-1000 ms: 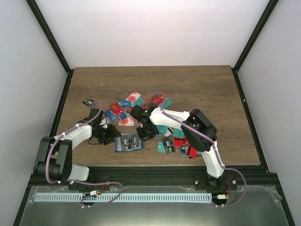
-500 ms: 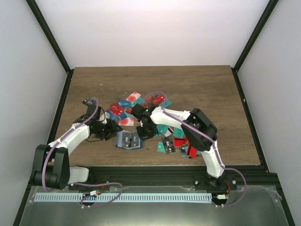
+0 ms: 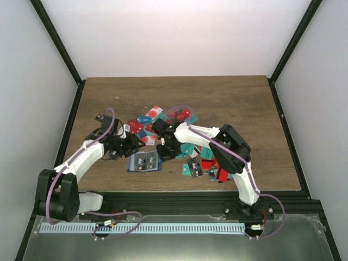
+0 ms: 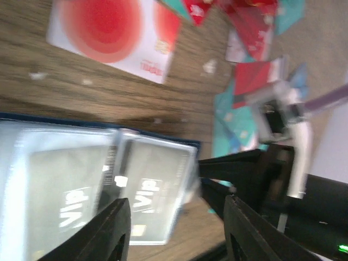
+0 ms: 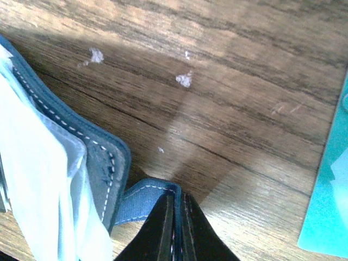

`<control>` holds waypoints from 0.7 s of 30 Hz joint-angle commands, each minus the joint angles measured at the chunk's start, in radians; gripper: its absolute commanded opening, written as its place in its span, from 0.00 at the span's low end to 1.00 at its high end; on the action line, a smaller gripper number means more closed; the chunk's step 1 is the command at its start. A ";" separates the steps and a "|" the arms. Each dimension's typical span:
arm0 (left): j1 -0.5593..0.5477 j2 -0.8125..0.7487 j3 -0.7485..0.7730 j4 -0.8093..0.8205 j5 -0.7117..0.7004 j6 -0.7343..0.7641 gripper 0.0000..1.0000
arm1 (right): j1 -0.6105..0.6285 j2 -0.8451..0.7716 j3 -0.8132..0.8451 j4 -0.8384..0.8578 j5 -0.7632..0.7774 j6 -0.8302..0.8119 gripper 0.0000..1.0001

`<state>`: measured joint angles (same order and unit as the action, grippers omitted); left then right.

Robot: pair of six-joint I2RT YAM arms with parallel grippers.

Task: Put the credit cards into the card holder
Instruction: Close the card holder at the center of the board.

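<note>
The card holder (image 3: 143,161) lies open on the table, its clear sleeves (image 4: 81,185) showing cards printed "VIP". My right gripper (image 3: 165,150) is shut on the holder's blue strap (image 5: 142,202) at its right edge, fingertips (image 5: 175,217) pressed together. My left gripper (image 3: 133,144) hovers just behind the holder, open, its fingers (image 4: 117,228) in the air with nothing held. The credit cards (image 3: 163,122), red, teal and blue, lie scattered behind and to the right. A white card with a red disc (image 4: 111,38) lies beyond the holder.
More cards (image 3: 204,163) lie under the right arm's forearm, and a teal one (image 5: 329,217) sits just right of my right gripper. A single dark card (image 3: 101,117) rests at the far left. Bare wood stretches behind the pile.
My left gripper has moved away from me and rightward, from beside the holder to just behind it. The holder has shifted a little to the left. The right gripper keeps its hold.
</note>
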<state>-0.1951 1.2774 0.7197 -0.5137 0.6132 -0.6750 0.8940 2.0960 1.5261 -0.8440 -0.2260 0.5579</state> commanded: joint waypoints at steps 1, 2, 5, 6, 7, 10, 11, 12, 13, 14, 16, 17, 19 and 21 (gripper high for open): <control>-0.002 0.015 0.080 -0.144 -0.242 0.078 0.52 | -0.020 0.027 0.000 0.033 -0.013 0.007 0.01; -0.001 0.028 0.083 -0.166 -0.305 0.097 0.54 | -0.022 0.028 -0.004 0.036 -0.017 0.007 0.01; 0.011 0.089 0.064 -0.184 -0.393 0.129 0.57 | -0.025 0.030 -0.011 0.043 -0.022 0.007 0.01; 0.012 0.108 0.053 -0.177 -0.400 0.137 0.58 | -0.027 0.031 -0.014 0.044 -0.022 0.007 0.01; 0.014 0.125 0.040 -0.166 -0.400 0.141 0.59 | -0.028 0.030 -0.018 0.045 -0.023 0.006 0.01; 0.014 0.167 0.006 -0.127 -0.374 0.149 0.62 | -0.031 0.030 -0.024 0.049 -0.025 0.003 0.01; 0.014 0.178 0.002 -0.121 -0.363 0.149 0.63 | -0.032 0.032 -0.024 0.050 -0.026 0.001 0.01; 0.015 0.187 -0.001 -0.117 -0.359 0.147 0.64 | -0.032 0.034 -0.024 0.049 -0.026 -0.001 0.01; 0.015 0.191 -0.003 -0.119 -0.368 0.143 0.65 | -0.031 0.035 -0.024 0.048 -0.024 -0.003 0.01; 0.015 0.191 -0.003 -0.119 -0.378 0.139 0.65 | -0.032 0.038 -0.024 0.048 -0.025 -0.004 0.01; 0.014 0.187 0.000 -0.131 -0.409 0.128 0.68 | -0.033 0.043 -0.022 0.046 -0.024 -0.009 0.01; 0.014 0.182 0.001 -0.135 -0.429 0.123 0.69 | -0.033 0.044 -0.021 0.045 -0.024 -0.011 0.01; 0.015 0.165 0.004 -0.144 -0.461 0.112 0.73 | -0.035 0.044 -0.020 0.043 -0.021 -0.015 0.01; 0.014 0.144 0.010 -0.149 -0.463 0.112 0.76 | -0.036 0.045 -0.020 0.041 -0.019 -0.018 0.01</control>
<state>-0.1837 1.4490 0.7303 -0.6323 0.2253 -0.5526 0.8669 2.1010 1.5215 -0.8028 -0.2676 0.5568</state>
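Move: The open card holder's middle lies about 4 cm back of the left hand, 1 cm to its right and 9 cm below; its left edge, the part to reach, is some 3 cm back and 6 cm left, about as low. The red-dot card lies 4 cm ahead of the left hand and 2 cm right, on the table. From the right hand, already pinching the strap, the holder's middle is 7 cm left, 1 cm back and 1 cm lower. Swing the left gripper about 6 cm left, off the holder's pockets, then sink it some 7 cm onto the left edge near the far corner, rolling the wrist roughly 25 degrees so the fingers point steeply down, and spread them wider to straddle the loose clear sleeve. Keep the right fingers shut on the strap while that hand eases forward about a centimetre. ##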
